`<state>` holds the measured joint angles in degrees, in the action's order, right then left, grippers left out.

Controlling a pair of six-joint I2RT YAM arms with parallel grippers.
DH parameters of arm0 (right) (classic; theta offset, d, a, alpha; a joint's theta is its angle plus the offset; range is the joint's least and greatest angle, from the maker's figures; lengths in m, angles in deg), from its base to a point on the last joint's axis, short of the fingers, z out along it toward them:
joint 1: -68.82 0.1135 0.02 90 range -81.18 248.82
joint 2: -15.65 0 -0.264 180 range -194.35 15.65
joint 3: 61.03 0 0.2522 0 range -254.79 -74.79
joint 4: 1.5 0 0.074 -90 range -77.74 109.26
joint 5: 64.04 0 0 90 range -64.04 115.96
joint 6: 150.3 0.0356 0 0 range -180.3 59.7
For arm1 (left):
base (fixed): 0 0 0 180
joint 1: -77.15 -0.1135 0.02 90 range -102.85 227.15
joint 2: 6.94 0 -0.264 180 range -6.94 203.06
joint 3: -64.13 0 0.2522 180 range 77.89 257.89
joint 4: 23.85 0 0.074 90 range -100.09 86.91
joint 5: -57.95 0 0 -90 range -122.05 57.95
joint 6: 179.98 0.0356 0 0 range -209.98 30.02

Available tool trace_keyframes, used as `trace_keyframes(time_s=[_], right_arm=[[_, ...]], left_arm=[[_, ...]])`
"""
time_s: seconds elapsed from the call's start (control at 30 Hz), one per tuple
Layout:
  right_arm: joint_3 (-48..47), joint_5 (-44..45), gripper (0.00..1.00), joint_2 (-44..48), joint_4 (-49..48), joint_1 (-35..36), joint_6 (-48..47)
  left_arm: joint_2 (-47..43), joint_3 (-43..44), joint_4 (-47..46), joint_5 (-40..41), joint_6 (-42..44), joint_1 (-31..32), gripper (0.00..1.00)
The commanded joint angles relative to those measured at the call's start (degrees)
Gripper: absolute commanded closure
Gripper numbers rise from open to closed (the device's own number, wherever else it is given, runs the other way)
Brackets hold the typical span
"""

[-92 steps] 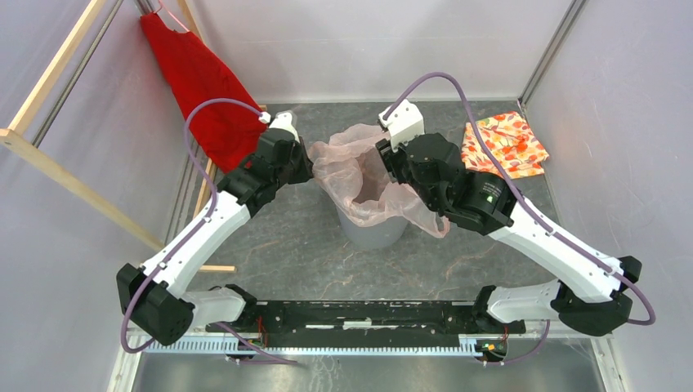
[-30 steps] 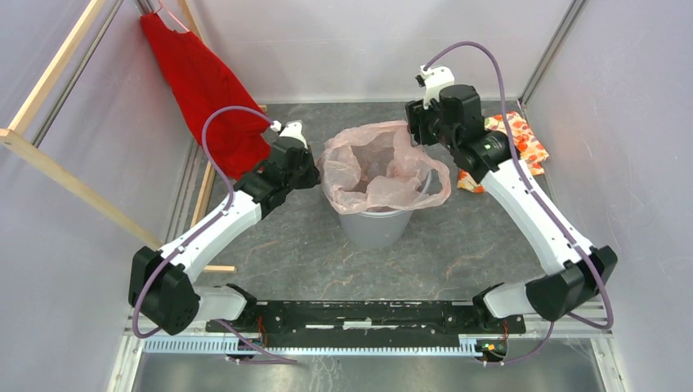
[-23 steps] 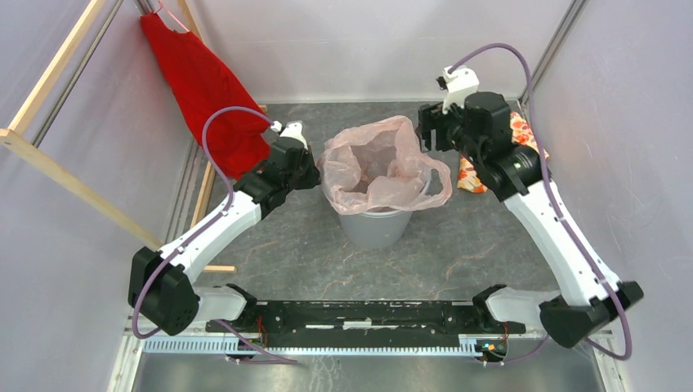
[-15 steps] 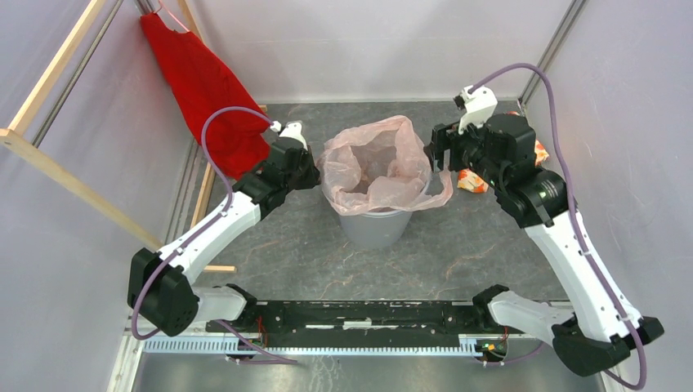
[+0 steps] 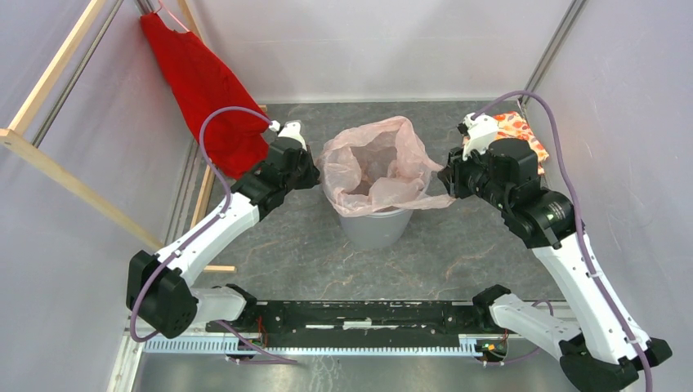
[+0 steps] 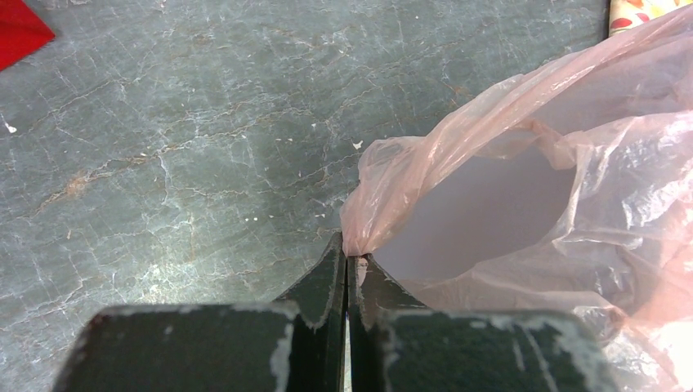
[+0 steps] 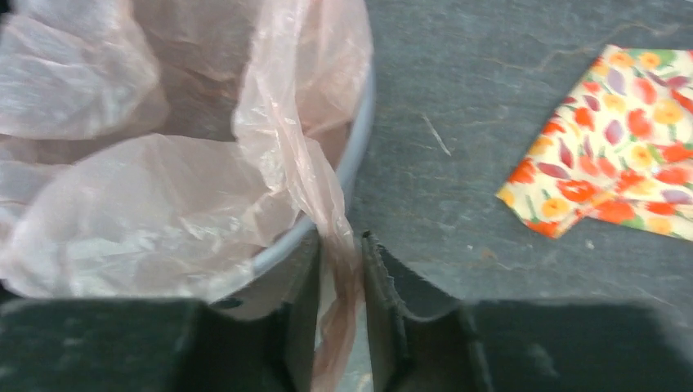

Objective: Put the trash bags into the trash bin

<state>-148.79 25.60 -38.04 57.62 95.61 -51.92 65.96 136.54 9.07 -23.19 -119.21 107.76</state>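
Note:
A pale pink trash bag (image 5: 372,167) lines the grey trash bin (image 5: 376,230) at mid-table, its mouth spread open over the rim. My left gripper (image 5: 315,175) is at the bin's left side. In the left wrist view the left gripper (image 6: 350,260) is shut on a pinch of the bag's edge (image 6: 384,204). My right gripper (image 5: 446,181) is at the bin's right side. In the right wrist view the right gripper (image 7: 337,245) stands narrowly open just outside the bin's rim (image 7: 360,135). A hanging strip of the bag (image 7: 327,196) runs down between its fingers.
A red garment (image 5: 204,90) hangs at the back left beside a wooden frame (image 5: 49,163). An orange floral folded cloth (image 5: 523,126) lies on the grey floor behind the right arm, also in the right wrist view as the floral cloth (image 7: 629,163). Pale walls close in the sides.
The right arm swung from the bin's back right rim round to its right side and lower. Its fingers narrowed round the bag's hanging edge. The left gripper sank a little, holding the bag.

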Motion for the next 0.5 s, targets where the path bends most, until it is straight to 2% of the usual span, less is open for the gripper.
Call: trace_keyframes(time_s=[0.0,0.13,0.47], right_arm=[[2.1,8.03,0.76,-0.5,-0.37,0.18,1.23],[5.91,11.97,0.92,-1.68,-1.68,0.06,1.13],[17.92,12.65,0.94,2.6,-6.27,0.12,2.78]], left_arm=[[-1.61,0.63,-1.41,0.1,-0.34,-0.11,0.98],[-1.54,0.52,-1.1,0.19,-0.05,-0.11,0.98],[-2.24,-1.0,-0.83,-0.42,-0.41,-0.11,0.98]])
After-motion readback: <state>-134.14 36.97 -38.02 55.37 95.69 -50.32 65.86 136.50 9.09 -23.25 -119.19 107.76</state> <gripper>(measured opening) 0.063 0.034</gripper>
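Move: The trash bag's loose right edge already hangs between the right hand's half-open fingers, practically at the hand point. The trash bin's middle is about 9 cm ahead, 13 cm left and 25 cm below this hand; the flowered cloth lies some 18 cm ahead, 21 cm right and 33 cm down. From the left hand, which still grips the bag's left edge, that loose right edge is roughly 26 cm right, 8 cm back and 10 cm higher. The right fingers shut on the trash bag's loose right edge and pinch it, while the hand sinks about 10 cm beside the bin's right side and shifts some 3 cm to the right. Its wrist turns about 10 degrees clockwise and tips down and rolls, its left side dropping, about as much. The left hand stays in place, keeping its grip on the opposite edge. ##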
